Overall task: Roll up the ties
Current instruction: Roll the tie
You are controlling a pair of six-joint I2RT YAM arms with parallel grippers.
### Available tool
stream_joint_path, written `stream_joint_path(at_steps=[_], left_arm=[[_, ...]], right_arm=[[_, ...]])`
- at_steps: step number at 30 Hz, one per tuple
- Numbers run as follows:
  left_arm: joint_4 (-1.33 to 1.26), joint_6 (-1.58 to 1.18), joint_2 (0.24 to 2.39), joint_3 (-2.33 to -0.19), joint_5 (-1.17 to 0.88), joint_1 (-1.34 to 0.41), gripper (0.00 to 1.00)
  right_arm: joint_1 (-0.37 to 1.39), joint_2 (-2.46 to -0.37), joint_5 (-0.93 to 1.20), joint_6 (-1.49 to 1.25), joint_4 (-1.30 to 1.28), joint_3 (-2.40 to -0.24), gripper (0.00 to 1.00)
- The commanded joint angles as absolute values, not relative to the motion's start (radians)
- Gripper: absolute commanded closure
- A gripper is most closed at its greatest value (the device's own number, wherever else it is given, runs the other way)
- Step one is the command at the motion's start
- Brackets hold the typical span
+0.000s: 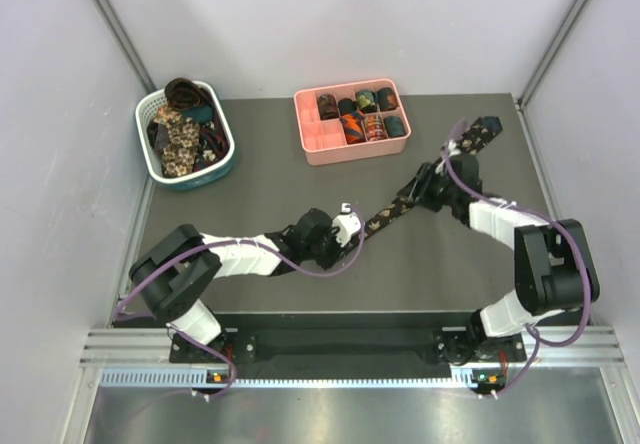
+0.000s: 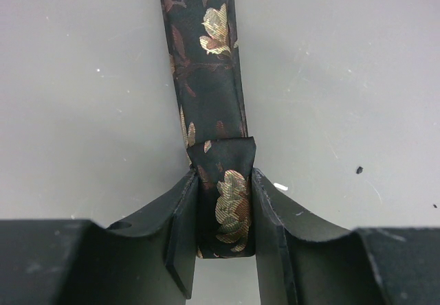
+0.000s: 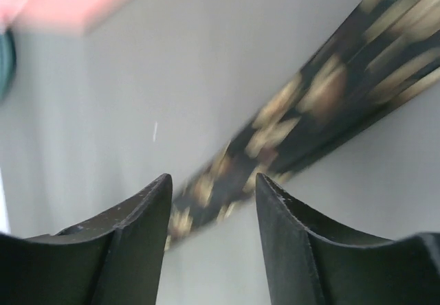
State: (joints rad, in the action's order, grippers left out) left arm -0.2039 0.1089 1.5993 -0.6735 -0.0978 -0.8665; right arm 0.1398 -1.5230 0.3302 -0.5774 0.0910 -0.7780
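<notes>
One of the ties [image 1: 430, 176], dark with beige flowers, lies diagonally across the table from the centre toward the far right corner. My left gripper [image 1: 355, 226] is shut on its folded near end [image 2: 227, 205], and the strip [image 2: 206, 58] runs straight away from the jaws. Over the tie's middle hovers my right gripper [image 1: 418, 196], open; in its wrist view the blurred tie [image 3: 309, 92] passes beneath the fingertips [image 3: 271, 185] with nothing between them. Several rolled ties [image 1: 365, 114] sit in the pink tray. Loose ties [image 1: 180, 129] fill the basket.
The pink divided tray [image 1: 310, 149] stands at the back centre. A white-and-teal slotted basket [image 1: 228, 142] is at the back left. Grey walls enclose the table on the left, back and right.
</notes>
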Motion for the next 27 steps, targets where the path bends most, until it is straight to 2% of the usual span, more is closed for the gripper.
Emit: stream_joint_path(at_steps=[1,6,10,13,27], left_arm=[[-0.107,0.077,1.583,-0.689,-0.075,-0.868,0.61],[-0.048,0.042,1.598,-0.738,-0.045,-0.874,0.61],[0.014,0.014,1.617,-0.782,-0.009,-0.885,0.61],[0.061,0.002,1.634,-0.807,0.026,-0.893,0.61],[0.245,-0.113,1.693,-0.917,0.094,-0.914,0.61]], right_arm=[[0.236,-1.474,0.477,-0.601,0.26,-0.707,0.51],[0.359,-1.476,0.509,-0.682,0.36,-0.64,0.61],[0.4,-1.502,0.551,-0.727,0.446,-0.608,0.8],[0.431,-1.525,0.555,-0.73,0.479,-0.595,0.85],[0.469,-1.669,0.617,-0.735,0.578,-0.577,0.91]])
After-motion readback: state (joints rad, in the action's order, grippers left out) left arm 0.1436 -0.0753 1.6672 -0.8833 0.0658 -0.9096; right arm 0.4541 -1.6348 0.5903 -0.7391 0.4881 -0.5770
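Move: The tie's rolled end sits in the left gripper's fingertips, with nothing left to reach. From the right gripper it lies about 18 cm left, 15 cm back and some 6 cm below. The tie's far end is the other way, about 18 cm ahead and 19 cm right of the right gripper; the pink box stands about 19 cm ahead and 19 cm to the left of that gripper, also below its height. Sweep the right gripper back along the tie towards the rolled end, about 14 cm left and 10 cm back, sinking some 3 cm overall. Fast at first, then ease off, turning counter-clockwise about 25 degrees while the half-open fingers shut beside the left gripper. Keep the left gripper's hold on the roll almost in place, tilting and turning the wrist counter-clockwise. ##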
